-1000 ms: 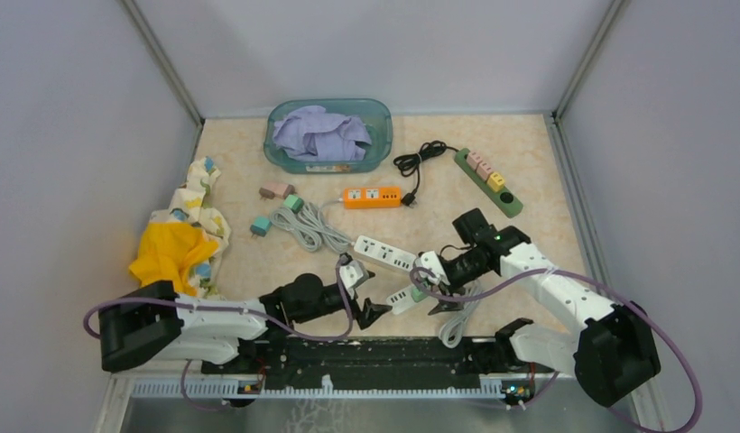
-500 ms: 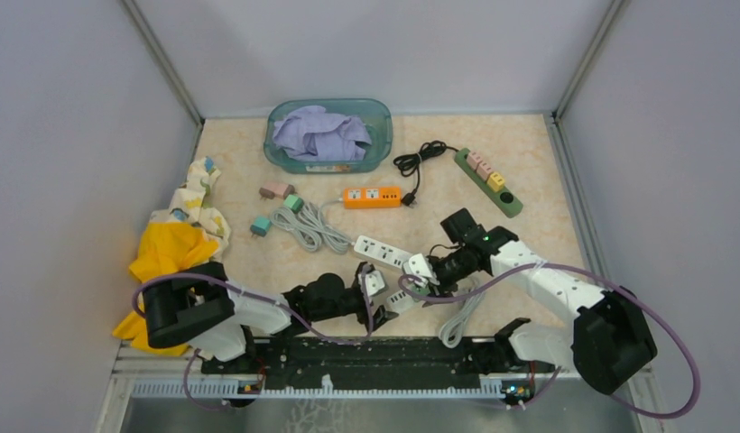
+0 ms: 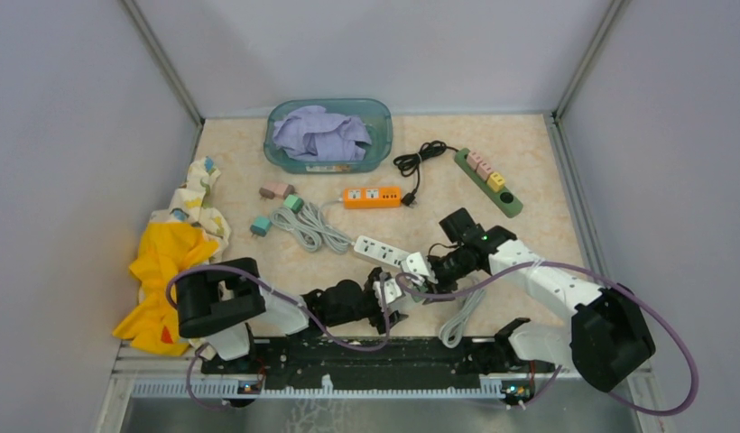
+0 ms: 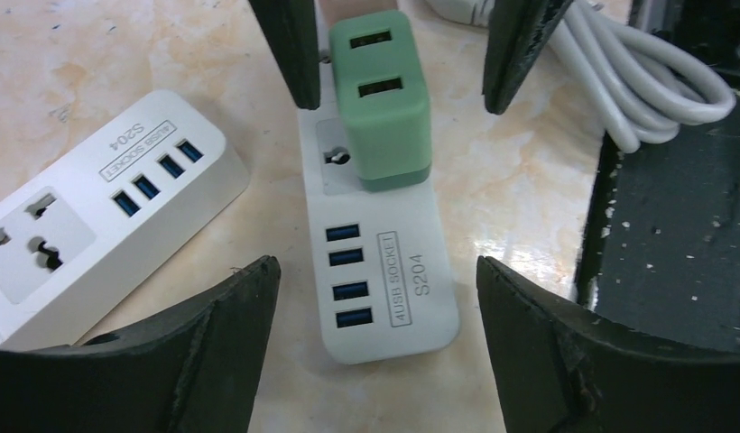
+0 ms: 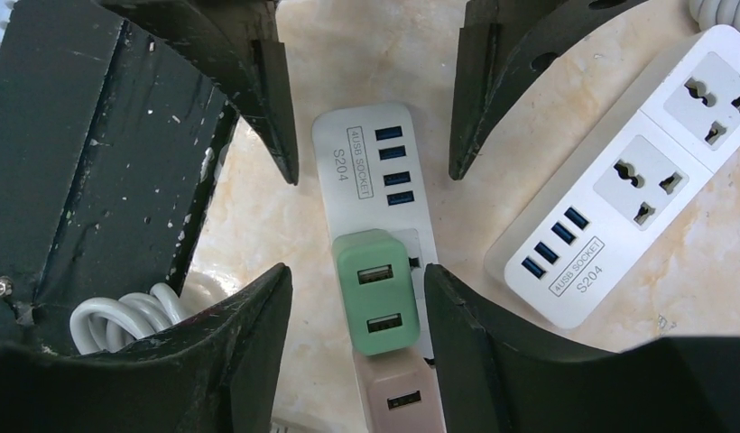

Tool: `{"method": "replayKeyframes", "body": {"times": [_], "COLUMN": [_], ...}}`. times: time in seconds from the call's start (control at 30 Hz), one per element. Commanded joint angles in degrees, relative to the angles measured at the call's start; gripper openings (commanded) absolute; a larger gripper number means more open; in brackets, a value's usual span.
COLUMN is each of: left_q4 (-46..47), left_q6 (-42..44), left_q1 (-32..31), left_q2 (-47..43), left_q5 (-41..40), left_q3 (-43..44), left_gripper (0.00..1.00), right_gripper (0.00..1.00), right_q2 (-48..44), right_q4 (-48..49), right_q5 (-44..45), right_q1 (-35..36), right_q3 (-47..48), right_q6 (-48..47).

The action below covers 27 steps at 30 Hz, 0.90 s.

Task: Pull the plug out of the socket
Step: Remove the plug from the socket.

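Observation:
A small white socket strip [image 4: 389, 280] lies near the table's front edge, with a green plug [image 5: 375, 289] and a pink plug [image 5: 398, 397] standing in it. My right gripper [image 5: 357, 271] is open and straddles the green plug: the right finger is almost against it, and a gap shows on the left. My left gripper [image 4: 375, 271] is open over the strip's USB end, with its fingers apart from both sides. In the top view the two grippers meet nose to nose, left gripper [image 3: 391, 302] and right gripper [image 3: 419, 275], and they hide most of the strip.
Another white power strip [image 3: 384, 253] lies just beside it. A black rail [image 3: 366, 352] and a looped white cable [image 3: 461, 316] run along the near edge. Farther back are a grey coiled cable [image 3: 308, 225], an orange strip [image 3: 373, 197], a green strip [image 3: 488, 181], a teal bin [image 3: 328, 158] and a yellow cloth [image 3: 168, 257].
My left arm has swung right, bringing its gripper to the strip's near end. The right gripper's jaws have narrowed around the green plug.

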Motion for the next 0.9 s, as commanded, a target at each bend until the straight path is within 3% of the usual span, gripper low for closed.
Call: {"method": "replayKeyframes", "body": {"times": [0.0,0.3,0.47,0.53,0.8,0.87], "left_q4": [2.22,2.96,2.7,2.45,-1.12,-1.83], "left_q6": [0.77,0.24,1.15,1.44,1.3,1.07], "left_q1": [-0.56,-0.71,-0.71,-0.71,-0.73,-0.71], "left_q2": [1.52,3.91,3.86,3.72,4.19,4.41], "left_q5": [-4.49,-4.83,-5.36,-5.4,-3.6,-2.78], "left_q3": [1.6,1.88,1.77,1.86,3.6,3.91], "left_gripper": [0.83,0.72,0.61,0.54,0.06,0.01], "right_gripper": [0.55,0.51,0.42,0.37,0.13,0.06], "right_q2": [0.46,1.14,1.71,1.75,2.08,2.29], "right_q4": [2.02,2.81,2.38,2.51,4.19,4.97], "right_q5": [-0.51,0.75,0.96,0.89,-1.24,-3.47], "right_q1": [0.36,0.36,0.38,0.4,3.9,4.18], "right_q3": [0.87,0.79,0.97,0.84,1.07,1.7], "right_q6": [0.8,1.56,0.95,0.87,2.61,4.1]}}
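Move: The white strip's USB end lies right at the left hand's open fingers, about 1 cm ahead, 1 cm to the right and 1 cm lower. The green plug sits between the right hand's fingers, roughly 1 cm ahead and 1 cm below; from that hand the pink plug stands some 5 cm right and 3 cm ahead, and the second white strip 10 cm left, 9 cm ahead and 6 cm down. Both hands close to a pinch: the left takes the strip's USB end by its two long sides, after easing down and forward some 1.5 cm, while the right shuts on the sides of the green plug, having crept about 1 cm forward and slightly down. The right hand then begins a small drift to the left. ##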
